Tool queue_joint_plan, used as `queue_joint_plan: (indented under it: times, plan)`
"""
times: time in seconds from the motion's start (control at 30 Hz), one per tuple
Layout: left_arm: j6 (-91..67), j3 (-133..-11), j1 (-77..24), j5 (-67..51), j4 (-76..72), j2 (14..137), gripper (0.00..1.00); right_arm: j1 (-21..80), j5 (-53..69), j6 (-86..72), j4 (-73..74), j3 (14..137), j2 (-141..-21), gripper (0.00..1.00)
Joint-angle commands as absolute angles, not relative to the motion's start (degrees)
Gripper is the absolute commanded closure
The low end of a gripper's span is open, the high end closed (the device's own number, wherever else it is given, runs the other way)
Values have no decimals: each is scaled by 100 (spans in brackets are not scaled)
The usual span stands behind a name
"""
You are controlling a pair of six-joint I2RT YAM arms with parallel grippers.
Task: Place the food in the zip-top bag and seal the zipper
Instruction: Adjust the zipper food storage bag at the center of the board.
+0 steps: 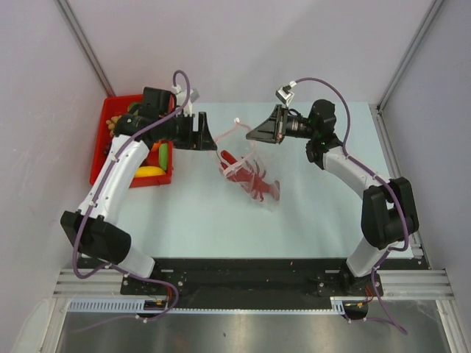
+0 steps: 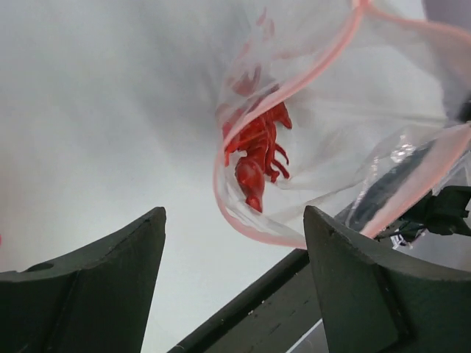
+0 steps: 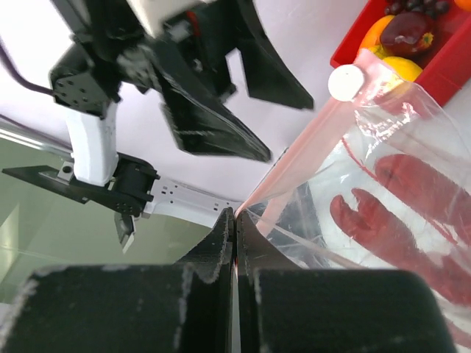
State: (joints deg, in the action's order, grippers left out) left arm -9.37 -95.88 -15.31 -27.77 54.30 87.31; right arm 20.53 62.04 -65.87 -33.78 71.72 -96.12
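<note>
The clear zip-top bag (image 1: pixel 246 151) hangs open in the middle of the table, its lower end resting on the surface. A red toy crayfish (image 1: pixel 259 185) lies inside it. My right gripper (image 3: pixel 234 215) is shut on the bag's mouth edge, pinching the pink zipper strip (image 3: pixel 294 158) and holding it up. My left gripper (image 2: pixel 234 215) is open and empty just left of the mouth, with the crayfish (image 2: pixel 257 151) visible through the opening. More food sits in the red tray (image 1: pixel 103 151): an orange fruit (image 3: pixel 375 33), a dark fruit (image 3: pixel 408 29) and a yellow one (image 1: pixel 151 171).
The red tray sits at the far left, partly under my left arm. A small white round tab (image 3: pixel 344 81) sits at the zipper's end. Walls close in the table at the back and both sides.
</note>
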Motion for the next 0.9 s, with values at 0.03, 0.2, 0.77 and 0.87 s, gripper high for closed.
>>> queue_joint_plan:
  times: [0.03, 0.2, 0.77, 0.87]
  plan:
    - [-940, -8992, -1626, -2707, 5186, 8710, 25, 2030, 6337, -6776, -3876, 7233, -9501, 100]
    - [-1090, -8789, -1670, -3198, 5300, 8947, 54, 2021, 6311, -6768, -3815, 7233, -9422, 100]
    - [-1079, -8736, -1723, -7160, 6936, 8305, 100, 2179, 6575, -4237, 1510, 7242, -7603, 100]
    - [-2265, -8903, -1714, -7339, 5795, 8770, 100, 1979, 6697, -4735, 830, 7242, -8277, 100]
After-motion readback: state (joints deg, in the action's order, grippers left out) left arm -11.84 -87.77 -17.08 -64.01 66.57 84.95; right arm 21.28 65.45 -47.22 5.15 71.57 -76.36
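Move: The free left edge of the zip-top bag's rim lies about 2 cm back, 2 cm right and 6 cm below the open left fingers; from the right hand, which already holds the opposite side, it is some 11 cm left, 3 cm back and 7 cm below. Counted from the left hand, the red lobster inside sits about 14 cm right, 7 cm back and 15 cm down, and the rim's round white tab 8 cm right and 7 cm ahead, a few centimetres lower. The bag's left rim is pinched by the left fingers, which sink about 6 cm and close on it while the right hand keeps its grip and holds still. Then both hands carry the bag back towards the bases, roughly 10 cm, drifting right and rising, the left more steeply as its wrist swings round clockwise until its fingers point mainly right. ##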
